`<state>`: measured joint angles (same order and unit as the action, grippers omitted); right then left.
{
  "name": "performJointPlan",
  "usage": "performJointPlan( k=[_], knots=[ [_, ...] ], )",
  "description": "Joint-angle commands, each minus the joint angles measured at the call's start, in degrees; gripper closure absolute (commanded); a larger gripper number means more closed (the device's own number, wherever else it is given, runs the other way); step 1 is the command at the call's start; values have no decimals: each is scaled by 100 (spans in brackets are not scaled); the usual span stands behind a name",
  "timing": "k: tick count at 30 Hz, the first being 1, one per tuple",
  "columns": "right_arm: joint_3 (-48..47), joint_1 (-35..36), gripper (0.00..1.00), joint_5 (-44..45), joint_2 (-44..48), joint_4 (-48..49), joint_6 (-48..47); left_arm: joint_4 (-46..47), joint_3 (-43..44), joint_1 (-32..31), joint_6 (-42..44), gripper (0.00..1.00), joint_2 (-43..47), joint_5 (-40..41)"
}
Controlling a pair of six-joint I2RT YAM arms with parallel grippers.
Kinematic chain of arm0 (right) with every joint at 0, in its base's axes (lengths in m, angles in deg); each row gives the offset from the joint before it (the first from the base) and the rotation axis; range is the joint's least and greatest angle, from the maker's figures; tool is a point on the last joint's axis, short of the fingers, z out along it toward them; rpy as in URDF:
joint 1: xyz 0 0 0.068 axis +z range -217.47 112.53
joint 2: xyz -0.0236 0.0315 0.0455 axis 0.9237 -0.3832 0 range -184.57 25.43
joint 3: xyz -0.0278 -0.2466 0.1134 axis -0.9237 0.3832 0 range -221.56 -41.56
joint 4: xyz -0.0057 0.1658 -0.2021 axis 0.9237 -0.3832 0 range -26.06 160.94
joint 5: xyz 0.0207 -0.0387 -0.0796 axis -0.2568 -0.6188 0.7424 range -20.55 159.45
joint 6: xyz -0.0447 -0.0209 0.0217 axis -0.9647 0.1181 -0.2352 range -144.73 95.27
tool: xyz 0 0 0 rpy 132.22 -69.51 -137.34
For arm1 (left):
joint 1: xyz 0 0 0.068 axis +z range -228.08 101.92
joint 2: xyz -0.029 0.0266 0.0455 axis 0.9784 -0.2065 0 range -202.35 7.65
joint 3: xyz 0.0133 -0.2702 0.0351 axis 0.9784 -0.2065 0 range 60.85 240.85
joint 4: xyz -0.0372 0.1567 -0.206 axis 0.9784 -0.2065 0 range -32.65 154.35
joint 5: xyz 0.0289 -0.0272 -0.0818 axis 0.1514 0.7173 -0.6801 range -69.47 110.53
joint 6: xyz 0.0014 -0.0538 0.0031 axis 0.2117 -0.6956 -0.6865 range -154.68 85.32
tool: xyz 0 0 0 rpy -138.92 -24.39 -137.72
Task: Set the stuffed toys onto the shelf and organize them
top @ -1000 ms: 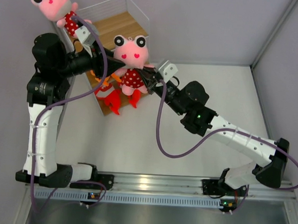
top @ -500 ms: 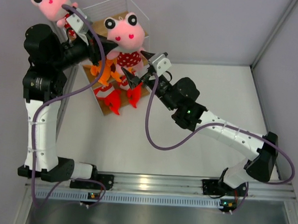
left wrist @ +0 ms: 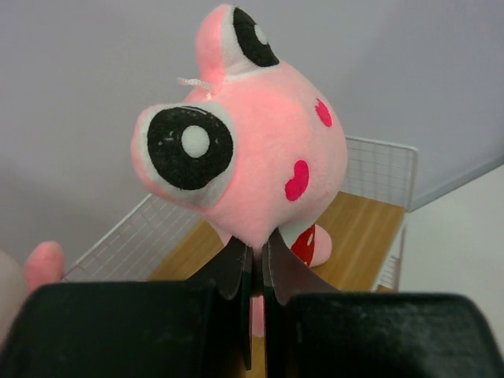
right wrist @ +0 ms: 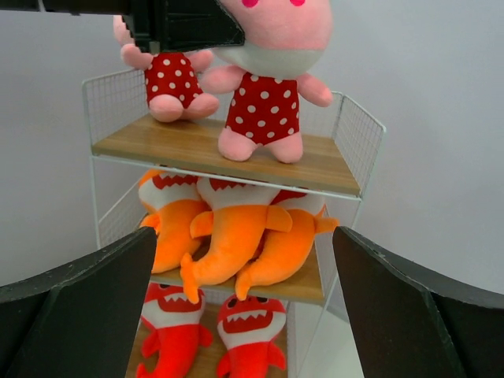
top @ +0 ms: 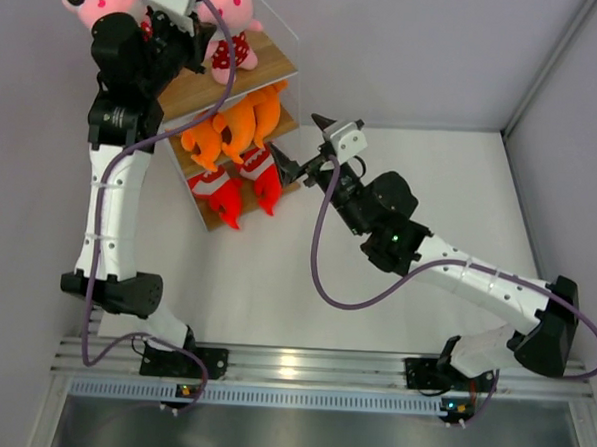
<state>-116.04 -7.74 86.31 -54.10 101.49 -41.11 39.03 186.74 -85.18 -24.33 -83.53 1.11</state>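
The shelf (top: 272, 62) (right wrist: 331, 177) stands at the far left of the table. My left gripper (top: 194, 13) (left wrist: 256, 260) is shut on the side of the head of a pink stuffed toy (top: 230, 2) (left wrist: 252, 150) (right wrist: 268, 102) in a red polka-dot dress, whose feet rest on the top board. A second pink toy (top: 95, 3) (right wrist: 173, 83) sits beside it. Three orange sharks (top: 234, 125) (right wrist: 236, 232) lie on the middle board, two red sharks (top: 243, 183) (right wrist: 248, 335) on the bottom one. My right gripper (top: 301, 144) (right wrist: 244, 236) hangs open in front of the shelf, holding nothing.
White walls stand close behind and to the left of the shelf. The wire rim (left wrist: 378, 169) fences the top board. The table (top: 430, 190) stretches to the right of the shelf, and a metal rail (top: 301, 364) holds the arm bases.
The right gripper opened, let go of the pink toy and drew back. The left gripper shut on that toy and carried it up and back onto the top board.
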Motion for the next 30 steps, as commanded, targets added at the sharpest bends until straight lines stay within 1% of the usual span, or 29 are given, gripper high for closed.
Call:
performJointPlan(
  k=[1, 5, 11, 16, 23, 24, 25, 27, 29, 30],
  knots=[
    [161, -57, 6, 177, 297, 145, 118, 835, 191, 59, 240, 100, -206, 834],
    [503, -66, 6, 326, 376, 276, 223, 1029, 296, 76, 292, 100, -488, 1124],
    [575, -75, 6, 344, 377, 171, 276, 1310, 349, 191, 389, 100, -779, 1441],
    [619, -93, 5, 353, 324, 215, 302, 1337, 375, 199, 512, 100, -945, 1397],
    [645, -93, 5, 282, 297, 180, 390, 1381, 384, 261, 459, 100, -1034, 1362],
    [636, -93, 5, 282, 297, 180, 390, 1407, 393, 261, 451, 95, -1042, 1466],
    [636, -84, 5, 274, 306, 180, 390, 1425, 384, 261, 398, 76, -1043, 1563],
    [636, -93, 5, 239, 315, 136, 390, 1495, 384, 261, 319, 59, -1025, 1879],
    [627, -93, 5, 204, 324, 118, 416, 1513, 375, 261, 336, 51, -1008, 1880],
    [627, -93, 5, 177, 332, 118, 425, 1513, 367, 261, 371, 51, -990, 1880]
  ],
)
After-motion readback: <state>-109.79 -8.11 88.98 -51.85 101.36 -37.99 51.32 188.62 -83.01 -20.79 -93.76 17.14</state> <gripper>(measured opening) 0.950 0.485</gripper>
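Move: The left hand grips the second pink frog by the chin. Its free spot on the shelf's top board lies about 7 cm ahead, 5 cm left and 11 cm below that hand. The first pink frog sits about 5 cm ahead and 19 cm left; the orange sharks are roughly 3 cm back, 2 cm left and 28 cm below. From the empty, open right hand the spot is some 17 cm ahead and 16 cm left, about level. The left hand carries the second pink frog forward about 9 cm and left about 6 cm, nearly level, deeper over the top board and closer to the first pink frog, quickly at first and then easing off, while the wrist turns some 20 degrees counter-clockwise; only at the end do its fingers open about halfway around the frog's chin. The right hand, already open and clear of the toy, sinks about 4 cm beside the shelf and then stays, its fingers wide. ##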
